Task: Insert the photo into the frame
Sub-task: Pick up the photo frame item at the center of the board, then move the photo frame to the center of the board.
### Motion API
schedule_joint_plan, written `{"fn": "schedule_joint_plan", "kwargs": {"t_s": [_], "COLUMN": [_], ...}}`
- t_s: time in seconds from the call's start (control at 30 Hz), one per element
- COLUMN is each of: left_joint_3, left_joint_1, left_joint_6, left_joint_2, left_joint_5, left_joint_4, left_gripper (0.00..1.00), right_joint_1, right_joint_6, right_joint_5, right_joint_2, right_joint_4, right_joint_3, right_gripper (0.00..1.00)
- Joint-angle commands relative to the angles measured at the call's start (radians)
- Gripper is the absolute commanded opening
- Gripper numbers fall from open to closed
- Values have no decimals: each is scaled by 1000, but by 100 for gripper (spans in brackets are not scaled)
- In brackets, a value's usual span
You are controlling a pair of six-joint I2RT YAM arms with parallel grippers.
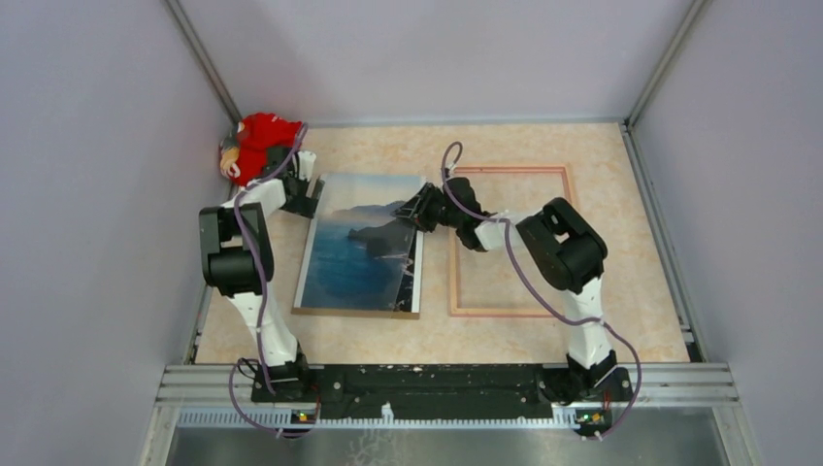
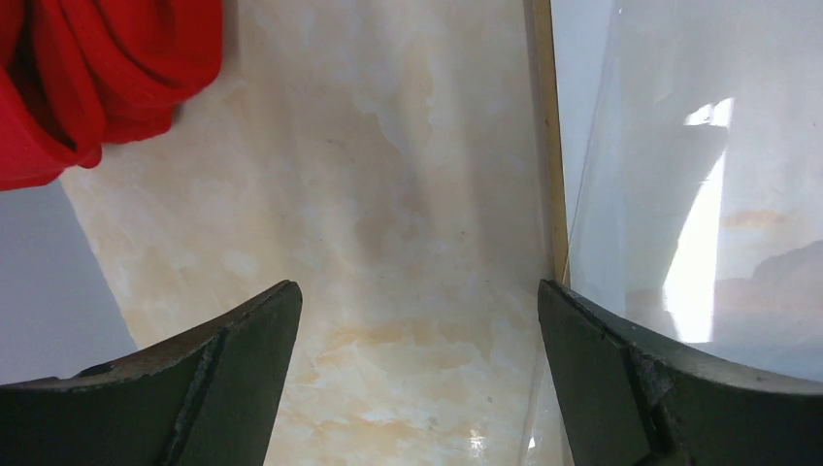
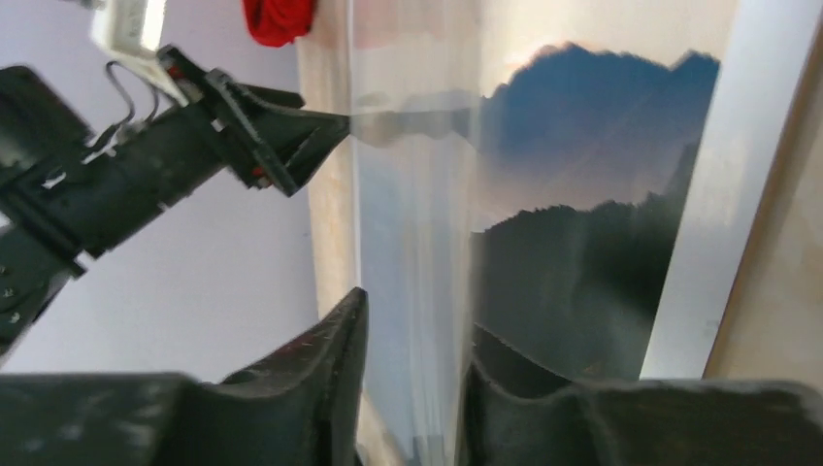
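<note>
The photo (image 1: 354,243), a blue sea-and-mountain print, lies left of centre on a brown board, with a glossy clear sheet lifted over its right side. The frame (image 1: 510,313), a thin peach-wood rectangle, lies flat to its right. My right gripper (image 1: 418,210) sits at the photo's upper right edge. In the right wrist view my right gripper (image 3: 417,311) has its jaws partly closed astride a blurred translucent sheet edge, with the photo (image 3: 582,194) beyond. My left gripper (image 1: 309,194) stands wide open by the photo's upper left corner, and nothing lies inside the left gripper (image 2: 417,286) but bare table.
A red cloth toy (image 1: 262,141) lies in the far left corner, close behind the left gripper, and the toy (image 2: 97,68) fills that wrist view's top left. Grey walls enclose the table on three sides. A tan board edge (image 2: 545,146) borders the glossy sheet.
</note>
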Motion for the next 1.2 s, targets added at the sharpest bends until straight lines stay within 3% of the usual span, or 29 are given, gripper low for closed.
{"fn": "schedule_joint_plan", "kwargs": {"t_s": [0.0,0.03,0.2,0.43,0.53,0.73,0.93,1.17], "left_joint_3": [4,5,74,209,243,295,422,567], "left_joint_1": [11,14,43,-6,-93,-354,-590,-718], "left_joint_6": [-26,-25,11,53,13,-81,-188,-264], "left_joint_2": [-4,-12,-73,-161,-167,-90,85,244], "left_joint_5": [62,61,102,217,248,300,302,320], "left_joint_4": [-135,-142,-234,-372,-382,-364,-336,-332], "left_gripper": [98,98,98,98,98,98,99,98], "right_joint_1": [39,37,-40,-254,-385,-768,-798,-797], "right_joint_6": [-92,-92,-123,-494,-582,-639,-656,-649], "right_joint_5": [42,35,-73,-173,-164,-246,-22,34], "right_joint_2": [-58,-65,-178,-456,-631,-990,-1113,-1124], "right_joint_4": [-159,-178,-255,-925,-1104,-1330,-1471,-1500], "right_joint_3": [94,107,143,342,315,223,305,351], "right_gripper": [8,0,0,0,0,0,0,0]}}
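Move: My right fingers, half open, have the raised right edge of the clear sheet between them. The middle of the sheet lies about 13 cm left and 9 cm back, a few centimetres lower, with the photo right under it. The wooden frame's middle is some 29 cm to the right of my right hand and 8 cm back. From my left hand, the photo's middle is roughly 12 cm right and 11 cm back, and the red cloth 13 cm left and 12 cm ahead. With my right hand I sink a touch, pinch the clear sheet's edge shut between the fingers, then swing it fast to the right and up, some 37 and 30 cm, also back about 12, away from the photo and out over the frame. My open left hand backs off slightly, rises, sweeps right over the photo and sinks by the frame's left side, turning clockwise about 40 degrees. ##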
